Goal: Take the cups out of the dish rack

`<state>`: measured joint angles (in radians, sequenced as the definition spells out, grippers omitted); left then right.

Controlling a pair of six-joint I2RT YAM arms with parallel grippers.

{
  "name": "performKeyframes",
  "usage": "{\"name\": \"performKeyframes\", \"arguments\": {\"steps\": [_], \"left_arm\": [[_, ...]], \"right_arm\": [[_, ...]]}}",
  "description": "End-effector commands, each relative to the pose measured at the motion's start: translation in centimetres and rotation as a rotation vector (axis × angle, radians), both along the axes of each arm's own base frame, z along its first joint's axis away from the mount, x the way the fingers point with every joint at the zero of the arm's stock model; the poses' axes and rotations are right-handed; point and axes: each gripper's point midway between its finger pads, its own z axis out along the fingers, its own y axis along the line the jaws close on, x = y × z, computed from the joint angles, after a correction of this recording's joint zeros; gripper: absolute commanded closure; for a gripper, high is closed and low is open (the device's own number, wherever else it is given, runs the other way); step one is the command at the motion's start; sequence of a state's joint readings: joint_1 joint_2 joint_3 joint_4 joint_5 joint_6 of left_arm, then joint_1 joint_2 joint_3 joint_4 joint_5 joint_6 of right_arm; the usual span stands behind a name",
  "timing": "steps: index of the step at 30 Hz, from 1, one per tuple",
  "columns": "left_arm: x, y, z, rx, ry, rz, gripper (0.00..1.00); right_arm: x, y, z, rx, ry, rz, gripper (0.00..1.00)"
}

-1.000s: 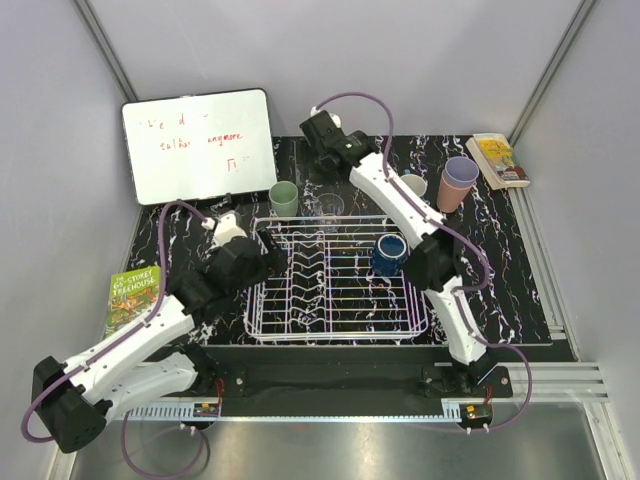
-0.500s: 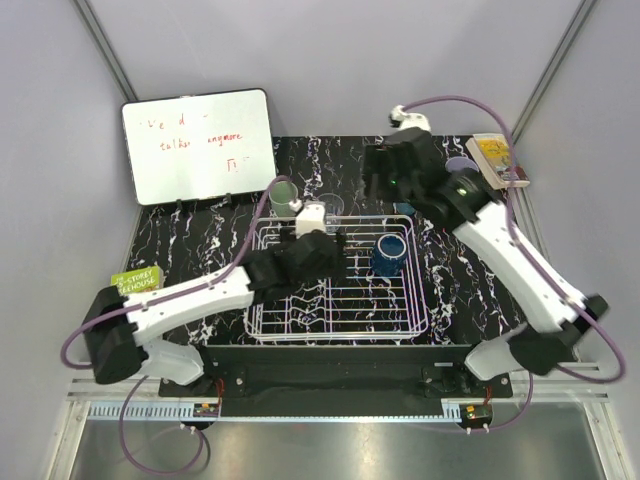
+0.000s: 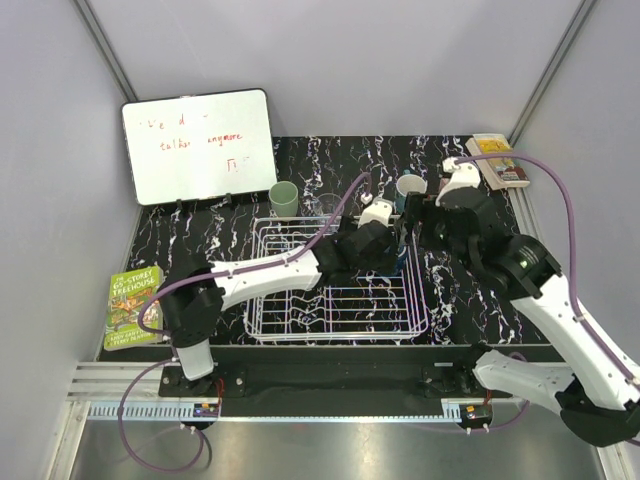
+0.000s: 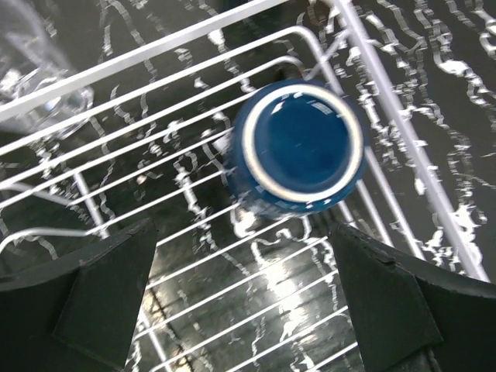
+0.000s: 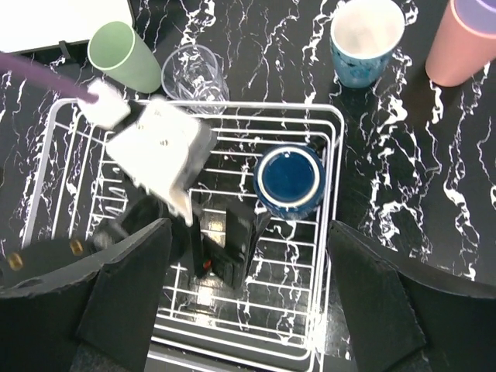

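Observation:
The dark blue cup [image 5: 288,180] [image 4: 302,147] stands upside down at the right end of the white dish rack [image 5: 339,155] [image 3: 300,322] [image 4: 403,132]. My left gripper [image 4: 244,310] [image 5: 232,240] [image 3: 368,262] hangs open low over the rack, and the cup sits just ahead of its fingers, not between them. High above the rack's right half my right gripper [image 5: 248,310] [image 3: 428,228] is open and holds nothing. Behind the rack on the table stand a green cup [image 5: 116,50] [image 3: 284,198], a clear glass [image 5: 194,74], a teal cup [image 5: 366,35] [image 3: 410,186] and a pink cup [image 5: 465,39].
A whiteboard [image 3: 198,145] leans at the back left. A green book [image 3: 133,300] lies at the table's left edge and a yellow book [image 3: 498,158] at the back right corner. In the top view the left arm lies across the rack.
My left arm swung right across the rack to the dark blue cup. My right arm pulled back from the far side to hover over the rack's right end, its jaws a little wider.

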<state>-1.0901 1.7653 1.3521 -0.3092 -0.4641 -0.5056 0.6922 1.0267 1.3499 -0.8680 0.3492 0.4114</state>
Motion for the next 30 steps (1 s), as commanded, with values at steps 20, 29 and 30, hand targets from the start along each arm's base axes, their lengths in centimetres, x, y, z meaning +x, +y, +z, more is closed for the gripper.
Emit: {"name": "performKeyframes", "arguments": {"steps": [20, 29, 30], "left_arm": [[-2.6, 12.4, 1.7, -0.045, -0.044, 0.355, 0.01], [-3.5, 14.0, 1.9, -0.077, -0.040, 0.368, 0.01], [-3.4, 14.1, 1.9, -0.075, -0.041, 0.370, 0.01]], "right_arm": [[0.4, 3.4, -13.3, -0.005, 0.222, 0.033, 0.13], [3.5, 4.2, -16.4, -0.120, 0.256, -0.008, 0.13], [3.8, 4.2, -16.4, -0.128, 0.251, -0.019, 0.13]]}}
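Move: The blue cup, upside down at the rack's far right corner, is about 8 cm ahead of the right hand, 4 cm to its left and 21 cm below. On the counter beyond, roughly 24 cm below that hand, the light cup stands 24 cm ahead and 1 cm right, the clear glass 21 cm ahead and 18 cm left, the stacked cups 22 cm ahead and 12 cm right. From the left hand, the blue cup is some 6 cm ahead, 5 cm right and 5 cm below. Towards the blue cup, the open right hand sinks about 18 cm, easing back a little at first and then creeping forward and left as its fingers tip some 20 degrees further down; it hasn't visibly touched the cup. The left hand, also open, edges right briefly, then clears away from the cup, sweeping left and slightly back while turning counter-clockwise. ##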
